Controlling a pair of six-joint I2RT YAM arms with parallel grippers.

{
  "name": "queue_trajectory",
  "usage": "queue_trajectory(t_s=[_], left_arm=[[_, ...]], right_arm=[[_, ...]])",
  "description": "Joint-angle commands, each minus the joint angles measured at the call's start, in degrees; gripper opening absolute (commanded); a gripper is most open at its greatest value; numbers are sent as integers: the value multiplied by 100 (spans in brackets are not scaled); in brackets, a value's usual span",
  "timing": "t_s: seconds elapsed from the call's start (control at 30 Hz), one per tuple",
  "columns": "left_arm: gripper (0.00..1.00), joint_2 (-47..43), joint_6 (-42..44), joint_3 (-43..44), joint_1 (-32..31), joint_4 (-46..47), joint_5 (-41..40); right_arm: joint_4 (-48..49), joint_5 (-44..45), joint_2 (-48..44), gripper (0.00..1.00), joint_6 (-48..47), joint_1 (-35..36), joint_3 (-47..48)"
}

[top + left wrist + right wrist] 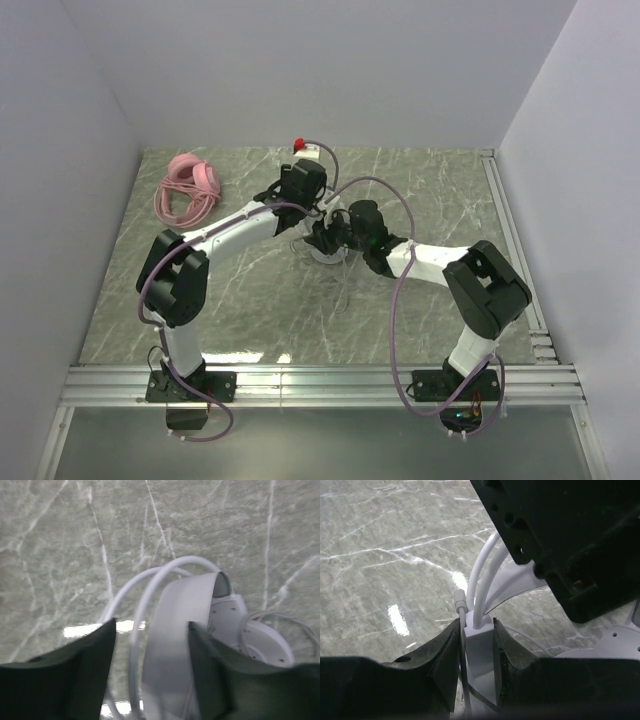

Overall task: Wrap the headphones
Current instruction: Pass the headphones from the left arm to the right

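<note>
The white headphones (327,257) lie at the table's middle, mostly hidden under both grippers. My left gripper (312,215) hangs over them, open, its fingers either side of the white headband (175,640) and a thin white wire hoop (136,630); there is a gap beside the left finger (85,670). One ear cup (265,647) shows to the right. My right gripper (476,625) is shut on the headband's white slider block (481,652), with a thin cable and its plug (461,600) pinched along the left finger. The pink headphones (186,186) lie with their cable at the far left.
A small red-and-white part of my left gripper shows against the table's far edge. Metal rails run along the right side (510,240) and the near edge (320,380). White walls close in the table. The left gripper's black body (570,540) fills the right wrist view's upper right.
</note>
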Motion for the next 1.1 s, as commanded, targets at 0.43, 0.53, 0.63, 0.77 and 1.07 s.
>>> queue_trajectory(t_s=[0.43,0.53,0.63,0.77,1.07], left_arm=[[91,184,109,939,-45,-747,-484],[99,158,136,1000,-54,-703,-309],[99,123,180,1097,-54,-677,-273],[99,149,382,1150,-54,-642,-334],[98,596,655,1404,-54,-835,-615]], right_arm=[[-350,305,237,0,34,-8,252],[-351,323,273,0,43,-8,261],[-394,332,290,0,43,-8,287],[-386,305,290,0,34,-8,279],[-395,305,211,0,-1,-8,252]])
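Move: The white headphones' headband runs between the left hand's half-open fingers, about 1 cm below their grip point. One ear cup sits roughly 5 cm to that hand's right, 1 cm ahead and 5 cm below; the pink headphones lie about 35 cm left, 4 cm farther out and 15 cm below. The right hand already grips the white headphones' slider end at its fingertips, with the near ear cup some 2 cm back, 2 cm right and 4 cm below. The left fingers spread fully around the headband, easing forward and up about 1.5 cm; the right keeps its grip. ##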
